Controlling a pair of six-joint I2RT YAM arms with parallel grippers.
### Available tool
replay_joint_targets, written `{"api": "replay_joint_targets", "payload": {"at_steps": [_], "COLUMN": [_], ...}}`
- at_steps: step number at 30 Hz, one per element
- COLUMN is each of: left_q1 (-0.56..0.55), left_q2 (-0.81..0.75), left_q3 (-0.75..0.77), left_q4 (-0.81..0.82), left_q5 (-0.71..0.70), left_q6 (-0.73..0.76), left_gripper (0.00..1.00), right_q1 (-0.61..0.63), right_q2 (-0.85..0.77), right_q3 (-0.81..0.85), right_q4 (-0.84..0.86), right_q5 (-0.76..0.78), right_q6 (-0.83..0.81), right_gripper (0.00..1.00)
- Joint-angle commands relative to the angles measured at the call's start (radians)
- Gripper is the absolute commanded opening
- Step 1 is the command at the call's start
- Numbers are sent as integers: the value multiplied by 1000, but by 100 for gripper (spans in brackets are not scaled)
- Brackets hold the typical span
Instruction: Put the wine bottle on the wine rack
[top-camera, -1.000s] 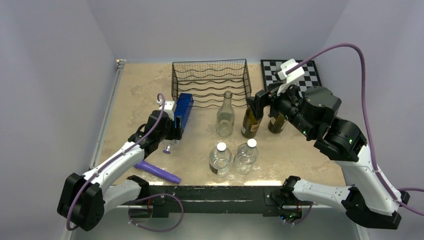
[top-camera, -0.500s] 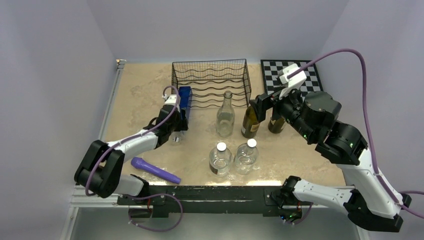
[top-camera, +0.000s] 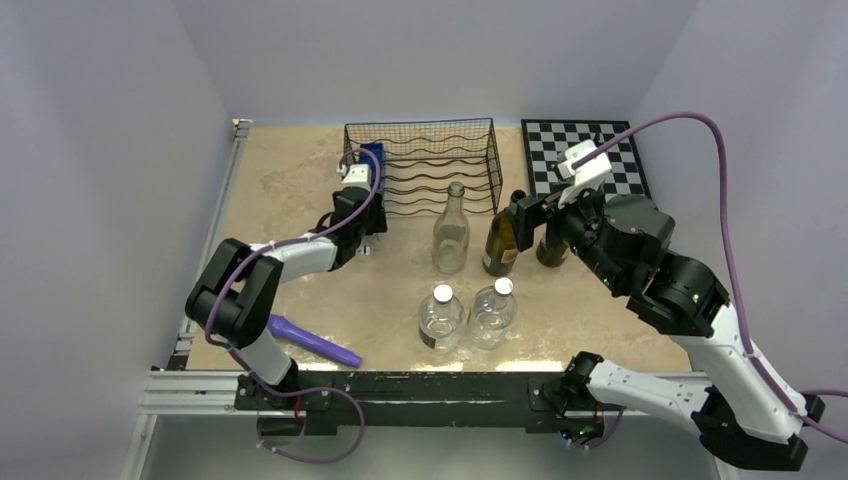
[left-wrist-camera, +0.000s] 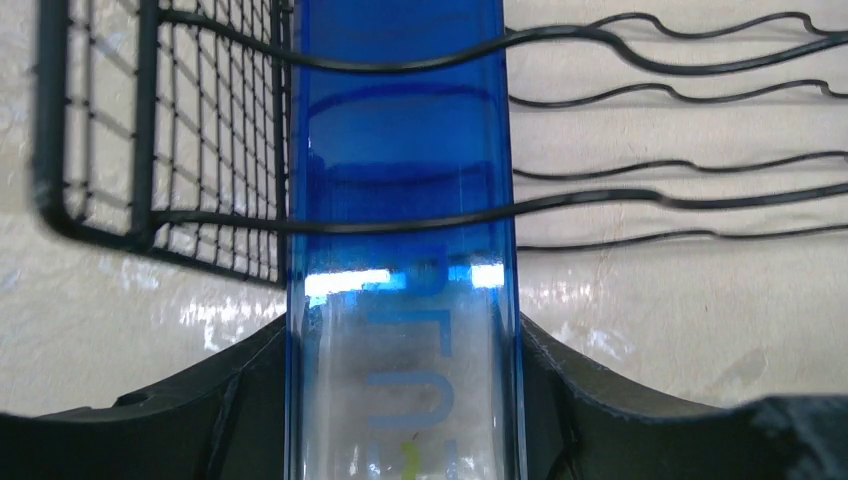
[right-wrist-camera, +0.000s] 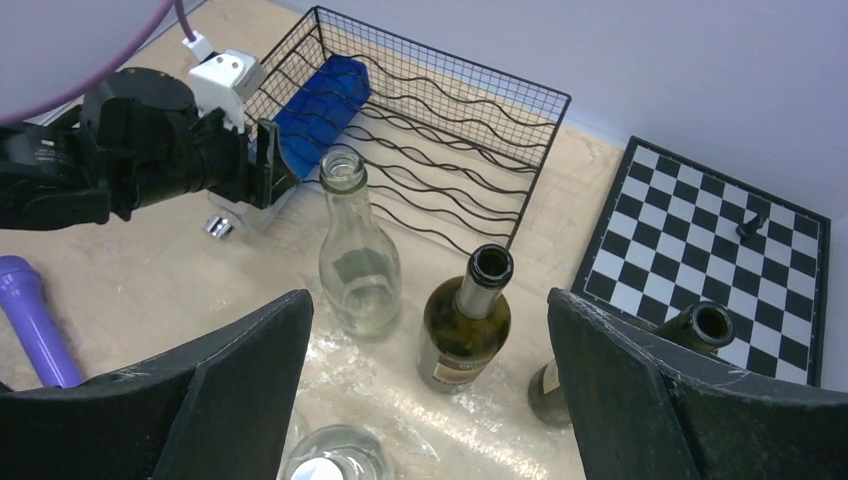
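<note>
The blue wine bottle (top-camera: 372, 159) lies lengthwise in the left end of the black wire wine rack (top-camera: 425, 165), with wavy wires crossing over it (left-wrist-camera: 400, 200). My left gripper (top-camera: 361, 198) is shut on the bottle's near part, a finger pressed on each side (left-wrist-camera: 402, 345). From the right wrist view the blue wine bottle (right-wrist-camera: 320, 100) shows inside the wine rack (right-wrist-camera: 450, 130). My right gripper (top-camera: 530, 213) hangs open above a dark green wine bottle (right-wrist-camera: 465, 320), holding nothing (right-wrist-camera: 428, 300).
A clear glass bottle (top-camera: 451, 232) and two dark bottles (top-camera: 502, 245) (top-camera: 553, 245) stand upright before the rack. Two capped plastic bottles (top-camera: 441, 315) (top-camera: 493, 310) stand nearer. A purple object (top-camera: 312, 340) lies front left. A chessboard (top-camera: 585, 150) sits back right.
My left arm has stretched toward the back, carrying the blue bottle from the open table into the rack's left end. The right arm has shifted slightly, its gripper still open.
</note>
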Motion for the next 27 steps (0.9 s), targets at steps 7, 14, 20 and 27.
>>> {"api": "replay_joint_targets", "payload": {"at_steps": [7, 14, 20, 27], "left_q1": [15, 63, 101, 103], "left_q2": [100, 135, 148, 142], "left_q3": [177, 200, 218, 219], "left_q4": [320, 298, 238, 225], "left_q5": [-128, -113, -97, -91], "left_q6": [59, 39, -13, 4], "left_gripper": [0, 0, 23, 70], "right_q1": [-5, -5, -5, -5], "right_q2": [-77, -86, -80, -77], "right_q3": [-73, -94, -95, -95], "right_q4": [74, 62, 58, 63], "right_q5": [49, 71, 88, 87], "right_q6": [37, 58, 56, 53], "right_gripper": [91, 91, 91, 91]}}
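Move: The left hand holds the blue wine bottle lying base-outward, its base already under the upper wires at the rack's left end; that end slot's middle is about 10 cm ahead and 3 cm below. The rack's middle stands 12 cm to the right and 10 ahead, the clear bottle some 17 right and 7 back, and the green bottle 27 right and 7 back. From the raised right hand, the slot lies roughly 28 cm ahead, 27 left and 37 below. The left hand keeps its grip on the wine bottle and slides it base-first deeper into the rack's left end, about 5 cm forward overall and sinking slightly; first straight on, then bearing some 2.5 cm left with a slight counter-clockwise turn as the bottle pushes the rack along, before easing to a stop. Meanwhile the empty right hand stays open and high, easing about 2 cm to the right and down. ##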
